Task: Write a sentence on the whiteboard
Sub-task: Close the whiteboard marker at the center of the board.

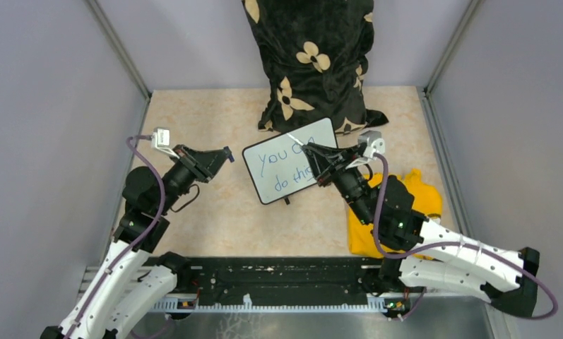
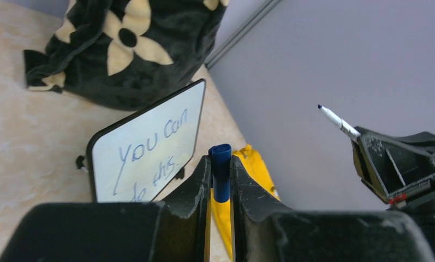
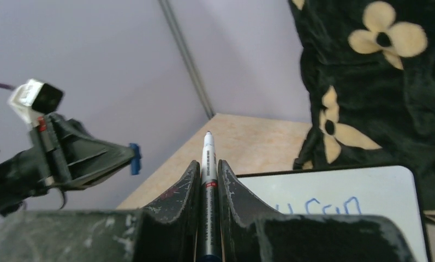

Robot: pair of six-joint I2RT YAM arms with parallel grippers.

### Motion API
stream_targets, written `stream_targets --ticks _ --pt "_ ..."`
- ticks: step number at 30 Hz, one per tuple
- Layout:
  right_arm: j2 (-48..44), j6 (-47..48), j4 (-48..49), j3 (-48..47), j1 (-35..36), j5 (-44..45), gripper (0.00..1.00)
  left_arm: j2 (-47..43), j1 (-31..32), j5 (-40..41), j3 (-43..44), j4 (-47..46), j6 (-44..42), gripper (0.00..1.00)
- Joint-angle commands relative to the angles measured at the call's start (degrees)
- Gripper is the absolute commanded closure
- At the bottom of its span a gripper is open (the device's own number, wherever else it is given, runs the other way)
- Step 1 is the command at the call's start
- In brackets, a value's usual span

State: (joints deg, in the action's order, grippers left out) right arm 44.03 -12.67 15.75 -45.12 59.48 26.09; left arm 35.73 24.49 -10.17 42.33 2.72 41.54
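The whiteboard lies tilted at mid-table, its far corner touching a dark bag. The sentence reads "You can do this" in blue, in two lines. My right gripper hovers over the board's right part, shut on a white marker whose bare tip points left. My left gripper hangs left of the board, shut on the marker's blue cap. In the left wrist view the whiteboard and the marker both show. The right wrist view shows the whiteboard and the cap.
A black bag with cream flowers stands at the back, against the board's far edge. A yellow cloth lies under the right arm. Grey walls close in the left, right and back sides.
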Motion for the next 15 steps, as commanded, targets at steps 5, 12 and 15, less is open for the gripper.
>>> stream_targets --ticks 5,12,15 --pt "4.7 36.1 40.1 4.4 22.9 18.2 1.0 -1.9 0.1 -2.8 -2.6 -20.1 11.5 1.0" --pt "19.1 65.1 72.4 6.8 32.6 19.5 1.0 -1.9 0.1 -4.8 -3.0 -26.7 20.3 1.0" --pt "23.5 69.2 79.1 7.2 33.1 18.9 1.0 -1.3 0.1 -6.4 -2.8 -28.7 23.8 1.0"
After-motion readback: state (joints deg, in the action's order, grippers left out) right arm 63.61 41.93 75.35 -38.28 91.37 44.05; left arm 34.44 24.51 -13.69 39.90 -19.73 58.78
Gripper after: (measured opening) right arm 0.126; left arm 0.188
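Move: The blue cap in the left gripper lies about 20 cm left of the right hand, roughly level fore and aft and 5 cm lower. From the left hand, the held marker's bare tip is some 16 cm to the right, 3 cm ahead and 6 cm up. The whiteboard's middle lies about 15 cm ahead of the right hand, 3 cm left and 28 cm down, and some 15 cm ahead of the left hand, 17 cm right and 23 cm down. Right hand swings back 8 cm and left, tipping marker up, as left hand raises its cap 9 cm. ##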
